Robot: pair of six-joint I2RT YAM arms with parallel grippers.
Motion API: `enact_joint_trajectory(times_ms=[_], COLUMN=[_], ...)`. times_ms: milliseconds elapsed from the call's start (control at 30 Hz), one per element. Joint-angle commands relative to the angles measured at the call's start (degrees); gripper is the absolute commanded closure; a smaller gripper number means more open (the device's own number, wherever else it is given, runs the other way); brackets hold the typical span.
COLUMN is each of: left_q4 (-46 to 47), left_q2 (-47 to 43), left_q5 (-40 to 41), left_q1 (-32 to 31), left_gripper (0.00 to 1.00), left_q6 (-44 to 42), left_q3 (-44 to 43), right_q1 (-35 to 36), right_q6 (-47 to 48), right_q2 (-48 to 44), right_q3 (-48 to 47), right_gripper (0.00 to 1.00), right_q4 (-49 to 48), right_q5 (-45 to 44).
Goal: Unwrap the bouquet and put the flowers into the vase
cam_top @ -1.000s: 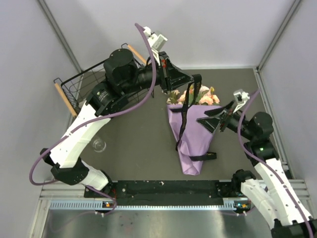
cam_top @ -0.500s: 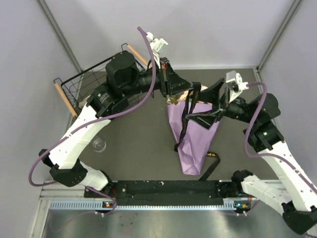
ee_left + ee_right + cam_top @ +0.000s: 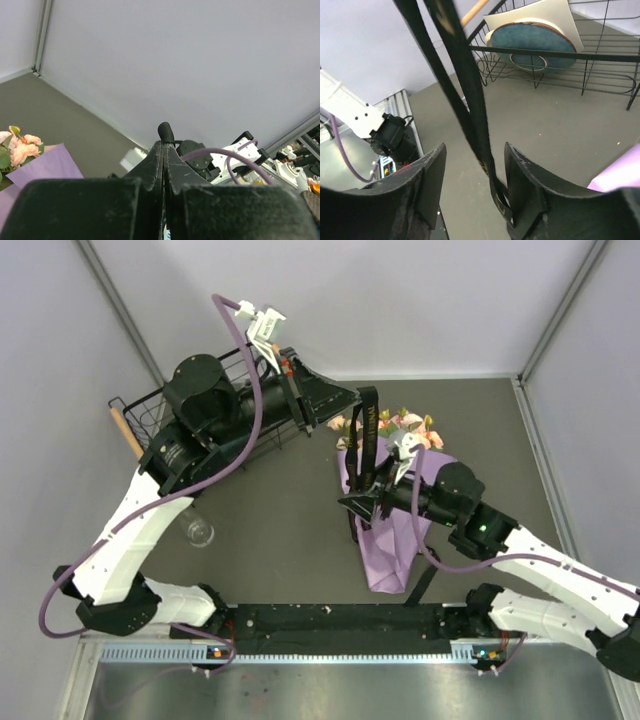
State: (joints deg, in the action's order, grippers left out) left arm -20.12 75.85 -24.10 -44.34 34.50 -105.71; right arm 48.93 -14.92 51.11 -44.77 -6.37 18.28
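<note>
The bouquet's purple paper cone (image 3: 392, 540) lies on the dark table, its peach and pink flowers (image 3: 402, 425) at the far end. A black ribbon (image 3: 370, 440) runs taut from the cone up to my left gripper (image 3: 357, 400), which is shut on the ribbon's top loop (image 3: 166, 132). My right gripper (image 3: 366, 498) sits high over the cone's left edge. Its jaws stand apart around the ribbon (image 3: 470, 100), and the strands brush the right finger (image 3: 522, 175). The small clear vase (image 3: 200, 533) stands near the left arm, apart from both grippers.
A black wire basket (image 3: 150, 415) with wooden handles stands at the back left; in it are a blue plate (image 3: 535, 45) and a white one. Grey walls close in the table on three sides. A loose ribbon end (image 3: 420, 585) trails off the cone toward the front rail.
My right arm has swung left across the bouquet to the ribbon, and its jaws have narrowed around it. The left gripper has drawn back to the left, pulling the ribbon with it.
</note>
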Motion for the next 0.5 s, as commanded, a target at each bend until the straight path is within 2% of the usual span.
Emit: enact_joint_trajectory(times_ms=[0,67,133,200,333,400,433,467], left_q4=[4.66,4.39,4.39,4.56,0.97,-3.68,-5.27,-7.54], left_q2=[-2.54,-3.6,-5.62,-7.73,-12.39,-14.58,-15.03,-15.47], left_q5=[2.99,3.97,5.28,6.16,13.44,19.16,20.31,21.97], left_q1=[0.65,1.35,2.58,3.81,4.79,4.87,4.87,4.96], left_gripper=[1.0,1.0,1.0,1.0,1.0,1.0,0.98,0.92], left_q6=[2.33,2.24,2.24,1.89,-4.06,-6.63,-8.82,-9.79], left_q3=[1.3,2.52,4.62,6.04,9.9,10.44,10.52,10.7], right_q1=[4.59,6.35,6.45,6.53,6.45,5.4,4.87,4.34], right_q6=[2.08,2.35,1.39,0.33,-0.2,0.85,0.77,0.85], right_q2=[2.94,2.68,2.76,3.03,3.38,4.69,5.74,8.8], right_q3=[-5.4,-5.59,-6.2,-7.51,-13.47,-17.52,-22.85,-25.69], right_gripper=[0.57,0.64,0.79,1.0,1.0,1.0,1.0,1.0], right_q4=[-2.51,-2.15,-2.24,-0.58,1.18,4.07,5.13,6.1], right_q5=[-12.71,-15.11,-16.78,-19.93,-24.6,-23.4,-22.42,-21.2])
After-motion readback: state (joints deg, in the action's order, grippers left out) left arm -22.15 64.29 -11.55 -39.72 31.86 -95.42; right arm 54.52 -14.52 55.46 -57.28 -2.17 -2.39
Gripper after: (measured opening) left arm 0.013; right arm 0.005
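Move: The ribbon's hanging strand runs between the right gripper's half-open pads, roughly 1 cm ahead and 1 cm left of their midpoint and level with it. The purple wrapper's middle is about 28 cm below the right hand, 4 ahead and 11 right; the flowers are 24 ahead and 11 right. From the left gripper, which already holds the ribbon higher up, that strand is some 24 cm lower, 2 back and 1 right; the dish rack is 28 ahead and 30 left. Shut the right gripper on the ribbon strand between its pads while easing slightly left and forward, then lift the pinched ribbon about 6 cm and a little forward, turning some 15 degrees clockwise. Meanwhile keep the left gripper shut on its part of the ribbon and carry it about 7 cm left, with a slight forward drift, turning counter-clockwise. ##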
